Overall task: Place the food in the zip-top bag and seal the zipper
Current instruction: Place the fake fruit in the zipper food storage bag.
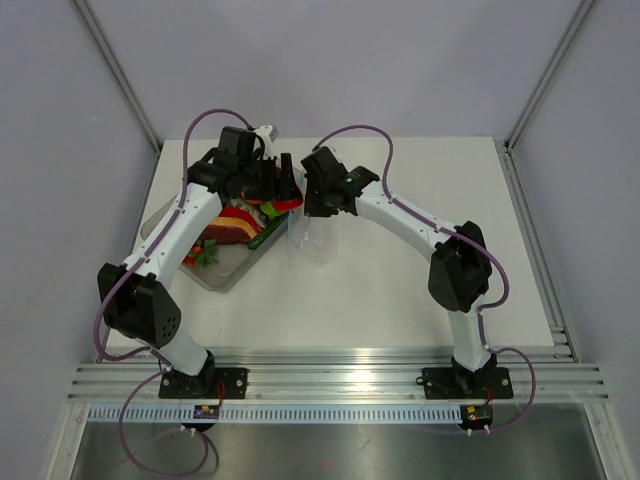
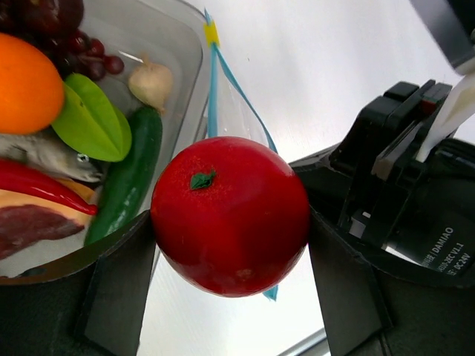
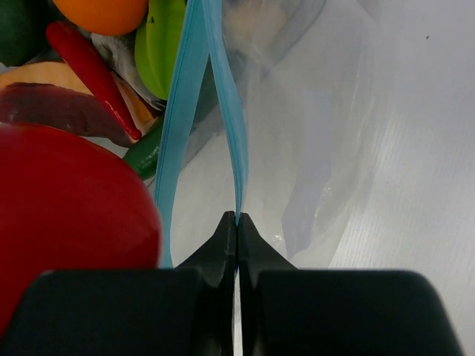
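My left gripper (image 2: 230, 256) is shut on a red toy tomato (image 2: 230, 215), one finger on each side, and holds it over the table beside the bag's mouth. My right gripper (image 3: 237, 219) is shut on one side of the light-blue zipper (image 3: 228, 119). The other zipper strip (image 3: 178, 111) stands apart from it, so the mouth of the zip-top bag (image 3: 319, 111) gapes. The tomato (image 3: 67, 222) sits just left of that opening. From above, both grippers (image 1: 288, 192) (image 1: 315, 208) meet over the clear bag (image 1: 312, 238). More food lies in a tub: an orange (image 2: 26, 85), a cucumber (image 2: 130, 174), a red chili (image 2: 44, 189).
The clear rigid tub (image 2: 197, 81) lies left of the bag and also holds a green star fruit (image 2: 93, 122), grapes (image 2: 67, 30), a fish (image 2: 44, 156) and a garlic bulb (image 2: 152, 81). The white table (image 1: 400, 290) ends at a metal rail near the arm bases.
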Controlling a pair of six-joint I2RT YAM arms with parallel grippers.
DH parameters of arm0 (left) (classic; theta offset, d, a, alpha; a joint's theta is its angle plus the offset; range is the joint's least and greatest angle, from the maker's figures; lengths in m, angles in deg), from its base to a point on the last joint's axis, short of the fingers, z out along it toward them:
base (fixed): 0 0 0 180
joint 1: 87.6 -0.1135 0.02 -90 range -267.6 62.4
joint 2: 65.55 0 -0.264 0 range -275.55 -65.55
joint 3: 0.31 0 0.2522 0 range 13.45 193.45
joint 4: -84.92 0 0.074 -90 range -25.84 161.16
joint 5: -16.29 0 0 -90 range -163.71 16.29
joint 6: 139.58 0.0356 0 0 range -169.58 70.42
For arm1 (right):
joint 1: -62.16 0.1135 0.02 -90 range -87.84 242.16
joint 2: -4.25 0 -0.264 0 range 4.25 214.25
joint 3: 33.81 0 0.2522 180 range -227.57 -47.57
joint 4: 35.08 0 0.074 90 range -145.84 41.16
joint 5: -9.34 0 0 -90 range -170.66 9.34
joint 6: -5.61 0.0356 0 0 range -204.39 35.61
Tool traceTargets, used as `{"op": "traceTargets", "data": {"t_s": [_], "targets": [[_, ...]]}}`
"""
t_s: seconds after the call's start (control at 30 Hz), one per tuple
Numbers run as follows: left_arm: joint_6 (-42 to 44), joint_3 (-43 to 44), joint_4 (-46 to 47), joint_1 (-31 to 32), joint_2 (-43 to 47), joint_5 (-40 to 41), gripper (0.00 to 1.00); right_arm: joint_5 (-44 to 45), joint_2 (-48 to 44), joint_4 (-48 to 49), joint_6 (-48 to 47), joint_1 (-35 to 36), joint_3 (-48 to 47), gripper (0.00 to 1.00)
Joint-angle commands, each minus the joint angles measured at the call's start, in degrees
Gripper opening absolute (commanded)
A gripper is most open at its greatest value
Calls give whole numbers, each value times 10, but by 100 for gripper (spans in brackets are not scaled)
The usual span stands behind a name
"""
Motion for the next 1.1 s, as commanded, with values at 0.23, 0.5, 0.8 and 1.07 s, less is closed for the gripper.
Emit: {"op": "traceTargets", "data": {"t_s": [0.23,0.5,0.8,1.07], "targets": [[-42,-58,66,-1,24,-77,54,-18,-40,74,34,3,20,0],[-44,-86,69,-1,8,-54,54,-24,-70,106,43,3,48,0],[-37,-77,50,-1,-2,-18,54,-58,-84,138,58,3,63,0],[-55,-53,57,-1,-26,-23,54,-106,-91,167,75,3,86,0]]}}
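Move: The left hand holds the tomato over the upright bag; the middle of the open mouth is roughly 3 cm to its right, about level fore and aft, and 7 cm below. The cucumber in the tray lies some 5 cm left, 5 cm back and 16 cm below that hand, the green pepper some 4 cm left, level fore and aft and 14 cm down. From the right fingertips, still pinching the right-hand zipper strip, the mouth's middle is about 3 cm left and 1 cm lower. The left hand keeps its grip on the tomato and lowers it about 5 cm into the bag's mouth, easing a little back as it sinks, its fingers tipping some 10 degrees further down, until its right finger and the tomato come right up beside the right gripper's fingertips. Meanwhile the shut right fingers keep their pinch on the zipper strip and shift only about a centimetre to the left and a centimetre up, rolling some 10 degrees so that hand's left side rises, which closes the last of the gap to the tomato. ##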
